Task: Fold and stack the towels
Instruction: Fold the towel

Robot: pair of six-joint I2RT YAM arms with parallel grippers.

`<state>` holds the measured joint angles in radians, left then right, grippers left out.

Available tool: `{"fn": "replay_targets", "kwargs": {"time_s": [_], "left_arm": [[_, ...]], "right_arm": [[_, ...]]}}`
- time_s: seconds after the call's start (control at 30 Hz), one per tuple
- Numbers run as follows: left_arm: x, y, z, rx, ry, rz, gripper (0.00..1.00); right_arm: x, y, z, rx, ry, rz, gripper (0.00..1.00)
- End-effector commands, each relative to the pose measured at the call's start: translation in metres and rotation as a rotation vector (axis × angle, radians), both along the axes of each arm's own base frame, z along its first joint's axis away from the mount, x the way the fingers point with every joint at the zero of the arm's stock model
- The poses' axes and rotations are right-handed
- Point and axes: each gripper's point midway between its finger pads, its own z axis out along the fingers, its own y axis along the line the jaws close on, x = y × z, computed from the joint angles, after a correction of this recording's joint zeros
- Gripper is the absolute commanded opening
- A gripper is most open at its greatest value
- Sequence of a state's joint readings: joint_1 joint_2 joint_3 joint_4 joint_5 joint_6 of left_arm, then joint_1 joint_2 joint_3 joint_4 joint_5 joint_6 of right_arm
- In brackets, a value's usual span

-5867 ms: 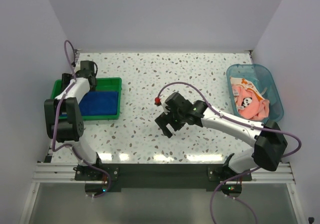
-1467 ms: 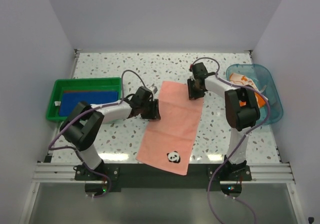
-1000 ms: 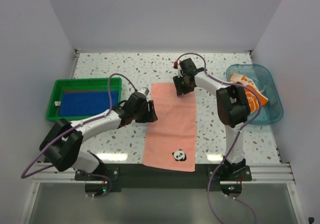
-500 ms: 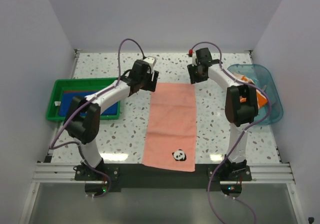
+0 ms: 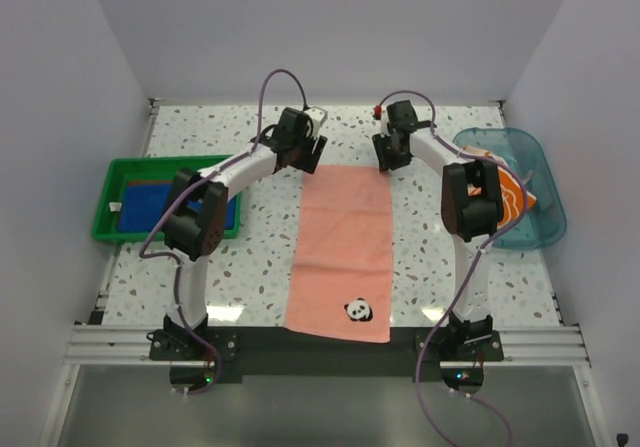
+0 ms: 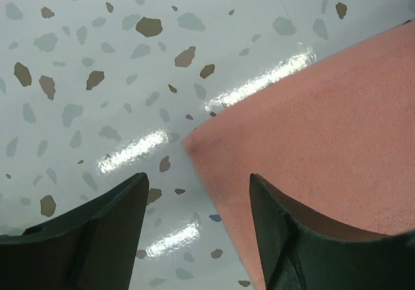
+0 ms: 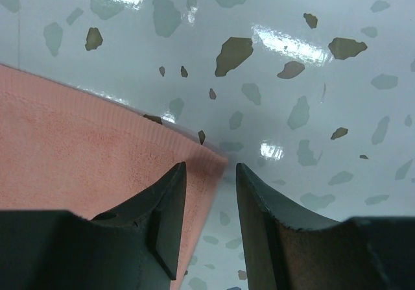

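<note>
The pink towel with a panda patch lies flat and unfolded in the middle of the table. My left gripper hovers at its far left corner. In the left wrist view the left gripper is open, with the corner of the pink towel lying between its fingers. My right gripper is at the far right corner. In the right wrist view the right gripper stands narrowly open, straddling the corner of the pink towel. A blue towel lies in the tray. An orange towel is in the tub.
The green tray stands at the left, partly behind my left arm. The clear blue tub stands at the right edge. White walls close the table on three sides. The towel's near edge lies close to the table's front edge.
Over the last second my left gripper swung from the towel's left edge to its far left corner, and the right gripper shifted to the far right corner. The towel stayed flat.
</note>
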<state>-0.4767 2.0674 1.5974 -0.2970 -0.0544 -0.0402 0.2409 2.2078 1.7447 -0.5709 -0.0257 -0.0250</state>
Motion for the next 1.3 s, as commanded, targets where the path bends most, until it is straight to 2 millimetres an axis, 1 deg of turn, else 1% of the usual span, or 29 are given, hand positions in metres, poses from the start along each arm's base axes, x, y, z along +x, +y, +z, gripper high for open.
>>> {"fn": "replay_targets", "kwargs": {"time_s": [0.0,0.17,0.3,0.33,0.4,0.43,0.5,0.53,0.57,0.6,0.63,0.8,0.9,0.93,1.07,1.1,1.17,1.27], "left_arm": [[0.011,-0.002,0.002,0.004,-0.021,-0.030,0.69],[0.014,-0.002,-0.009,0.011,-0.006,-0.024,0.68],[0.017,-0.002,-0.020,0.022,0.010,-0.021,0.69],[0.017,0.001,-0.025,0.030,0.016,-0.014,0.68],[0.020,-0.001,-0.026,0.030,0.014,-0.015,0.68],[0.019,0.000,-0.030,0.032,0.027,-0.016,0.68],[0.022,-0.001,-0.031,0.033,0.027,-0.012,0.68],[0.023,0.000,-0.034,0.039,0.030,-0.004,0.68],[0.024,0.001,-0.035,0.041,0.029,0.002,0.68],[0.025,0.001,-0.034,0.043,0.028,0.009,0.68],[0.026,0.003,-0.038,0.048,0.034,0.017,0.68],[0.032,0.005,-0.042,0.053,0.035,0.029,0.66],[0.031,0.005,-0.048,0.061,0.047,0.024,0.61],[0.031,0.005,-0.052,0.063,0.054,0.023,0.58],[0.028,0.004,-0.061,0.062,0.079,0.013,0.49],[0.025,0.005,-0.068,0.068,0.098,0.016,0.46],[0.023,0.004,-0.072,0.068,0.117,0.019,0.42],[0.009,0.007,-0.091,0.079,0.185,0.017,0.39]], "right_arm": [[0.014,0.007,0.012,0.032,-0.049,0.007,0.40],[0.013,0.005,0.003,0.020,-0.036,0.004,0.38],[0.009,0.004,-0.010,0.012,-0.009,0.014,0.36],[0.008,0.004,-0.012,0.010,0.000,0.016,0.35],[0.005,0.004,-0.017,0.007,0.017,0.027,0.31],[0.002,0.004,-0.023,0.006,0.032,0.029,0.26],[-0.001,0.003,-0.026,0.004,0.044,0.035,0.19],[-0.002,0.005,-0.027,0.011,0.049,0.045,0.15],[-0.006,0.005,-0.030,0.011,0.061,0.049,0.08],[-0.007,0.006,-0.030,0.011,0.062,0.060,0.04],[-0.009,0.006,-0.031,0.012,0.065,0.061,0.01],[-0.012,0.006,-0.029,0.015,0.065,0.083,0.00],[-0.014,0.006,-0.028,0.010,0.065,0.087,0.00],[-0.014,0.005,-0.028,0.009,0.065,0.087,0.00],[-0.015,0.006,-0.028,0.014,0.065,0.091,0.00],[-0.015,0.007,-0.026,0.015,0.063,0.093,0.00],[-0.017,0.007,-0.026,0.014,0.066,0.092,0.00],[-0.016,0.007,-0.021,0.017,0.049,0.093,0.00]]}}
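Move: The pink towel's far-left corner lies about 7 cm below the left hand and some 3 cm ahead, level sideways; the green bin is about 38 cm left and 8 cm back of that hand. Its far-right corner sits only about 2 cm under the right hand, roughly 1 cm left and level fore-and-aft. The clear blue bin is about 34 cm right of the right hand and 5 cm back. The pink towel's far-right corner gets pinched between the right fingers, which sink about 1 cm, then shut fully while shifting slightly left. Over the far-left corner, the left hand goes down about 6 cm, easing some 2 cm forward as it nears the cloth, and its open fingers begin closing around the corner, reaching roughly half their starting gap. ##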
